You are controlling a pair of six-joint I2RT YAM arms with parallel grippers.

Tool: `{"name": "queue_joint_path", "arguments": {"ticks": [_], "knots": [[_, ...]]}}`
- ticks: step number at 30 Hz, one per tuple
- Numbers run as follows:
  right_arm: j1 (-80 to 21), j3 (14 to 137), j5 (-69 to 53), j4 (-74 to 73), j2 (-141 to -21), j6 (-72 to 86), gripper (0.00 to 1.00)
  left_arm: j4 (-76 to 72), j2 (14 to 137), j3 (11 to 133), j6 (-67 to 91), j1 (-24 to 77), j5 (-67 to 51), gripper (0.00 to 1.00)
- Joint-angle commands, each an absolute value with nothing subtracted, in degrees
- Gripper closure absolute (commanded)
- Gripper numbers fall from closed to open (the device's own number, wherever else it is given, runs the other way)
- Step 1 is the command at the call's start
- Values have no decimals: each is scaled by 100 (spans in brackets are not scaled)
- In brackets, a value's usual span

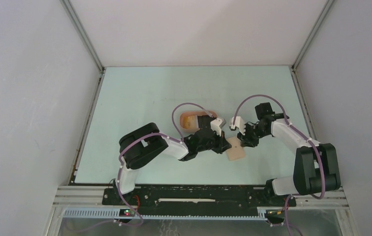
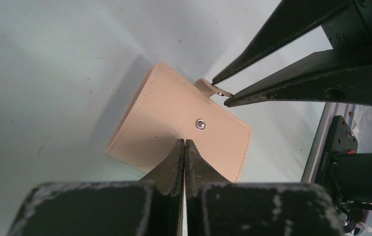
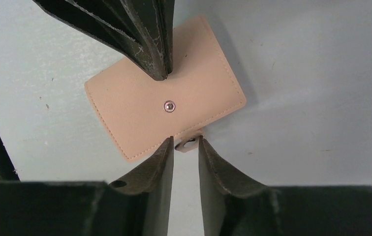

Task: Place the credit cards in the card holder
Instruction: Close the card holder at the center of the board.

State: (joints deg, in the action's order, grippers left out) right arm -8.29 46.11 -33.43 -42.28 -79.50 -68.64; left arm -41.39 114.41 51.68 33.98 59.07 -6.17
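The card holder (image 1: pixel 234 149) is a closed beige-tan wallet (image 2: pixel 154 113) lying flat on the table between both arms. My left gripper (image 2: pixel 184 141) is shut, and its tips press on the wallet's top face near one long edge (image 3: pixel 160 76). My right gripper (image 3: pixel 185 140) is open, its jaws a little apart on either side of the small snap tab (image 3: pixel 190 143) that sticks out from the opposite edge. A metal snap stud (image 3: pixel 169 105) shows on the wallet's face. Of the credit cards, only a yellow-orange flat shape (image 1: pixel 190 119) shows, in the tray.
A salmon-pink oval tray (image 1: pixel 208 114) sits just behind the left wrist, partly hidden by it. The pale green table (image 1: pixel 139 98) is walled by white panels at left, right and back. A black rail (image 1: pixel 199 195) runs along the near edge.
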Motion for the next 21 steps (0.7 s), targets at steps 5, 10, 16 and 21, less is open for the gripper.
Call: {"name": "queue_joint_path", "arguments": {"ticks": [5,10,16,21], "knots": [[-817,4840,-3357,-4375,-8078,-6744,84,-4052,11381,5080,3234,5889,-600,99],[-766,4907,-3437,-4460,-8005,-6690,93,-4044,11376,5089,3234,5889,-600,99],[-656,4944,-3650,-4561,-7963,-6657,100,-4043,11394,5095,3234,5889,-599,99],[-669,4983,-3780,-4493,-7867,-6353,100,-4043,11398,5106,3234,5889,-589,99]]}}
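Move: The strap of the card holder lies practically at the right fingertips, about 1 cm below the point between them. The holder's snap is some 3 cm to their left and 1 cm back, the holder's middle about 4 cm left and 2 cm back, and the pink tray about 20 cm left and 11 cm farther out. From the left fingertips the strap lies some 6 cm to the right and 2 cm ahead. Shut the right gripper, about a third open now, on the free end of the strap and pinch it between the fingertips. While closing, dip roughly half a centimetre and ease slightly back, then come up a little under 1 cm, tilting the wrist only about 5 degrees. Keep the closed left fingertips still, resting on the cover. ##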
